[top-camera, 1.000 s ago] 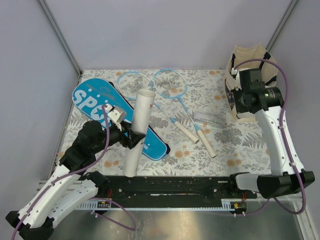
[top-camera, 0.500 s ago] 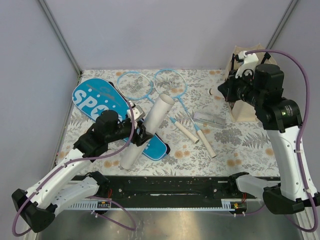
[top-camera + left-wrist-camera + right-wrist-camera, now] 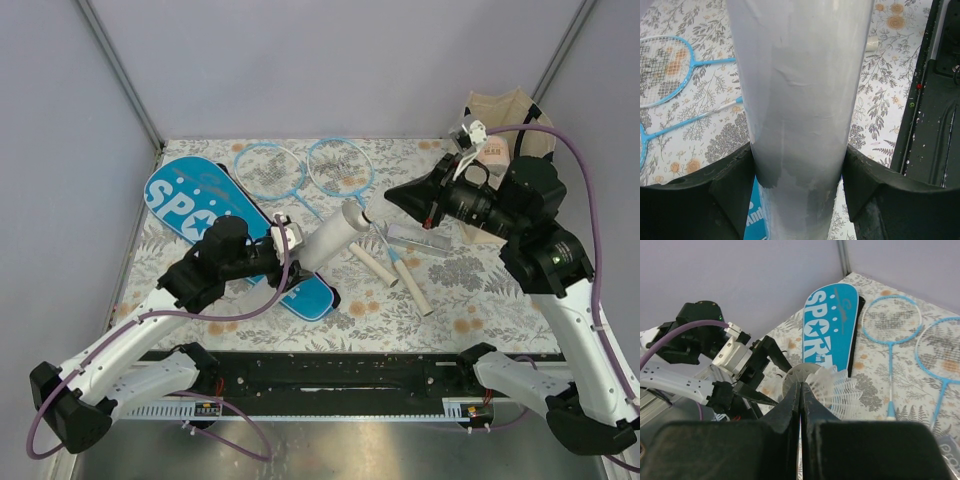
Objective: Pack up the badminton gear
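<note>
My left gripper [image 3: 799, 150] is shut on the white tube [image 3: 800, 90], its fingers pressing both sides. In the top view the tube [image 3: 325, 243] is held tilted, with its open mouth toward the right. My right gripper [image 3: 801, 385] is shut on the skirt edge of the white shuttlecock [image 3: 840, 390], just in front of the tube's mouth [image 3: 797, 374]. From above, the right gripper [image 3: 393, 192] hangs a short way right of that mouth. Two light-blue rackets [image 3: 270, 168] [image 3: 340, 165] lie at the back. The blue SPORT cover [image 3: 190, 200] lies at the left.
A beige tote [image 3: 505, 110] with black handles stands at the back right corner. A small clear packet [image 3: 420, 238] lies next to the racket handles [image 3: 413, 285]. The black rail [image 3: 330, 375] runs along the table's near edge.
My left arm has tipped the tube from upright down toward the right. My right arm has swung left from the tote with the shuttlecock, up to the tube's mouth.
</note>
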Action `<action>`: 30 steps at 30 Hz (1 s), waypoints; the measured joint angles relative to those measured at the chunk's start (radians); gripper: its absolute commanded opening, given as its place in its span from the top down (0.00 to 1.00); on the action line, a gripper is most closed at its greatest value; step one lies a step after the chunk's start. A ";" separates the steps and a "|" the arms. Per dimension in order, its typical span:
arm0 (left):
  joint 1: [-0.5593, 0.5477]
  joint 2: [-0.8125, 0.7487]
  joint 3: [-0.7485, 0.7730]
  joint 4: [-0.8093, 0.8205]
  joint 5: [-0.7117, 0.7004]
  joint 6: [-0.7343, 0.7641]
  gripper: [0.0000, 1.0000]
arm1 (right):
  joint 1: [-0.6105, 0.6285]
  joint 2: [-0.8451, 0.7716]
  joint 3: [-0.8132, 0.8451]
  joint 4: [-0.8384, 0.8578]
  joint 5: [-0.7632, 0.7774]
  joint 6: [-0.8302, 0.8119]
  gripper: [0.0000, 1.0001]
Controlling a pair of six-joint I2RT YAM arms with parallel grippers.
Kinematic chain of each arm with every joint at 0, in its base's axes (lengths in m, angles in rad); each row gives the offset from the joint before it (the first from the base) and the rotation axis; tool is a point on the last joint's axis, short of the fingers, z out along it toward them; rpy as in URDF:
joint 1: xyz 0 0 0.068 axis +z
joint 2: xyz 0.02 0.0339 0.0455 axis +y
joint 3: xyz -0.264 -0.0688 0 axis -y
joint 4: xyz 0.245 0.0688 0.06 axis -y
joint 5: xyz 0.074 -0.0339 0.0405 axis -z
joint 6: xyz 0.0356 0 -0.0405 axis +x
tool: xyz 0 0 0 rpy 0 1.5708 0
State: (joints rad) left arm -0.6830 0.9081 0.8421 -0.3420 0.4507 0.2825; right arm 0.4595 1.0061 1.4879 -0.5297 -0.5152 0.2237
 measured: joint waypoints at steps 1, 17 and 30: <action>0.000 0.000 0.001 0.001 0.003 0.005 0.50 | 0.007 -0.008 -0.023 0.025 -0.009 0.007 1.00; -0.004 0.005 0.001 0.034 0.016 0.035 0.49 | 0.059 -0.001 -0.217 0.198 -0.058 0.103 0.66; -0.005 -0.105 -0.047 0.053 -0.257 -0.062 0.50 | 0.061 -0.012 -0.449 0.077 0.311 0.251 0.53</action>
State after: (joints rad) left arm -0.6876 0.8028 0.7948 -0.2890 0.1936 0.2207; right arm 0.5209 0.9939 1.0389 -0.4526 -0.2047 0.4751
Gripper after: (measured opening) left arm 0.667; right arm 0.462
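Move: The right hand holds the shuttlecock by its feathers, with the tube mouth about 6 cm to its left, 5 cm lower and 1 cm back. Well below it, the left racket's handle lies some 14 cm ahead and 5 right, the right racket's handle about 7 ahead and 14 right. From the left hand, gripping the tube, that mouth is roughly 11 cm right, 14 up and 2 back. Right hand moves down-left to the left-held tube's mouth, releases the shuttlecock, then sinks away about 13 cm. ##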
